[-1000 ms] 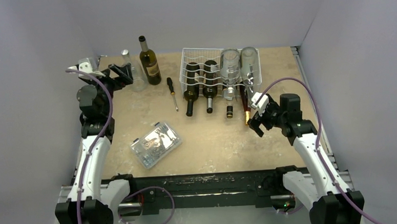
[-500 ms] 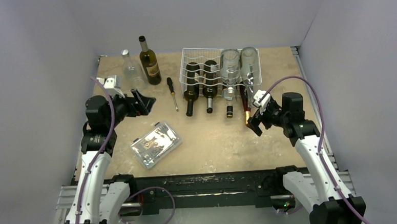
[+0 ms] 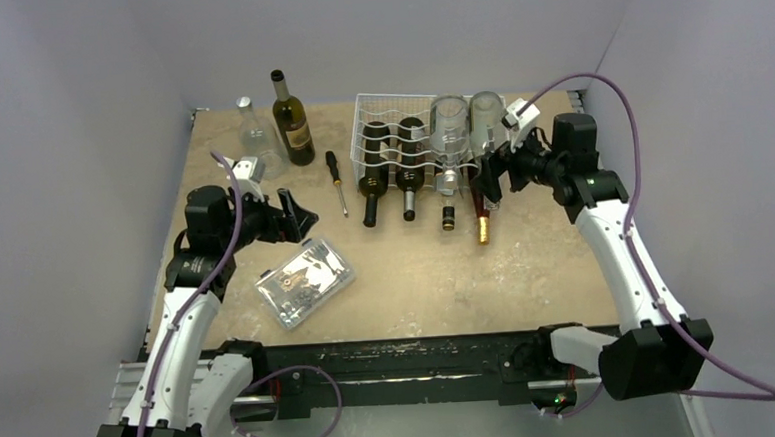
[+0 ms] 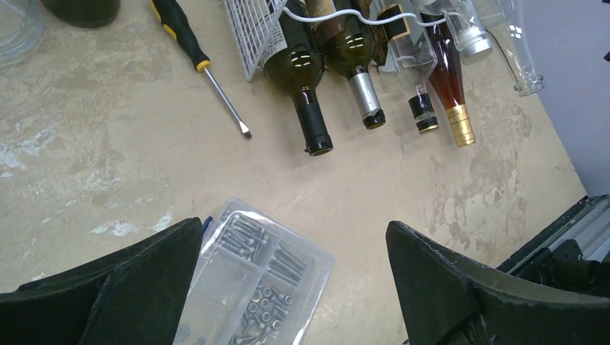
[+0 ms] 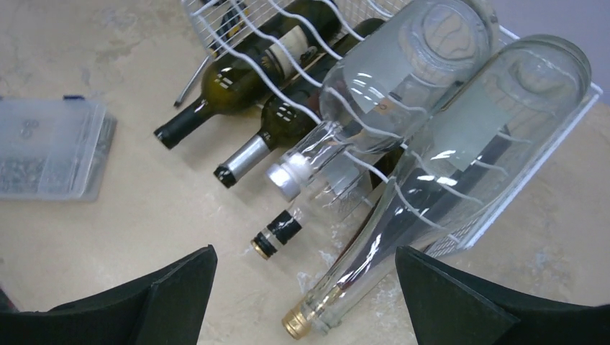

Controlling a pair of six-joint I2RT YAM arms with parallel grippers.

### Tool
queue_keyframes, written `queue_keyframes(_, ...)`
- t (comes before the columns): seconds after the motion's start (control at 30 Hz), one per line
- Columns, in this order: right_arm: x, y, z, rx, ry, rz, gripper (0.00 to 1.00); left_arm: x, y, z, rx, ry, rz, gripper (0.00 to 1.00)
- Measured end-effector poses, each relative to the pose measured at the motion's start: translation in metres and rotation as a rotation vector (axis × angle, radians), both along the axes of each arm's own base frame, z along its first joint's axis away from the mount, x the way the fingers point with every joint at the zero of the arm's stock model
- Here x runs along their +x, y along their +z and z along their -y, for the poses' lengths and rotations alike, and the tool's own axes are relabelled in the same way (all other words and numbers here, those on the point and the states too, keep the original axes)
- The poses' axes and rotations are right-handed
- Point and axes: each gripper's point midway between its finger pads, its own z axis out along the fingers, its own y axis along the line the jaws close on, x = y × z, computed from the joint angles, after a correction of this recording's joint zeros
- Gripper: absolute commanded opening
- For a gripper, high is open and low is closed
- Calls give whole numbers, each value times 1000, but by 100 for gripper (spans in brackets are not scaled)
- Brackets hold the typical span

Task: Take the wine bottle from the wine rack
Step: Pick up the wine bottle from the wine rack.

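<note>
The white wire wine rack (image 3: 389,128) stands at the back middle of the table. Two dark green wine bottles (image 3: 371,171) (image 4: 298,68) lie in it with their necks poking out the front. Two clear bottles (image 3: 451,125) (image 5: 403,72) lie on top at its right end. A gold-capped bottle (image 3: 480,212) (image 5: 338,295) and a small black-capped bottle (image 5: 277,233) stick out below them. My right gripper (image 3: 489,180) (image 5: 306,251) hangs open just above the gold-capped neck, touching nothing. My left gripper (image 3: 298,215) (image 4: 293,226) is open and empty, left of the rack.
A dark wine bottle (image 3: 291,123) and a clear bottle (image 3: 256,140) stand upright at the back left. A black-handled screwdriver (image 3: 336,181) (image 4: 205,68) lies left of the rack. A clear plastic parts box (image 3: 304,281) (image 4: 259,280) of screws sits under my left gripper.
My left arm swung from the standing bottles at the back left toward the middle, above the parts box. My right arm rose and moved back to the rack's right end. Both grippers stayed open.
</note>
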Motion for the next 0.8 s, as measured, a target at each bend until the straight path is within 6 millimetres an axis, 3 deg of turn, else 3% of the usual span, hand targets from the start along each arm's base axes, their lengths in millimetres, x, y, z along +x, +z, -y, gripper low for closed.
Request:
queue_keyframes(0.13,23,-11,7,40,-130,-84,99,3,-7,0,2,0,-27,100)
queue_keyframes(0.27,34,-24,16,62,-247,-150,99,6,-14,1,2,-1,-56,100)
queue_keyframes(0.5,44,-23,22,154,-381,-166,99,12,-32,7,-21,-17,-137,100)
queue_keyframes(0.8,43,-53,30,207,-515,-244,97,13,-36,15,-64,-48,-172,100)
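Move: The clear wine bottle at the rack's right end has its middle about 12 cm ahead of the right hand, 3 cm to its right and 11 cm below. Left of that bottle by some 9 cm and about level with it lies the wide clear bottle. The amber bottle with the gold cap lies on the lower tier, about 4 cm nearer than the target and roughly 9 cm lower. From the left hand, the target is about 20 cm ahead, 46 cm to the right and 9 cm below. Towards the neck of the clear wine bottle at the rack's right end, the open right hand first pushes forward about 4 cm, easing right, then mostly sinks, 5 cm in all. Its wrist turns clockwise some 30 degrees and tips down, bringing the fingers nearly in line with the bottle. The left hand, open and empty, sinks nearly 4 cm and tips down. ##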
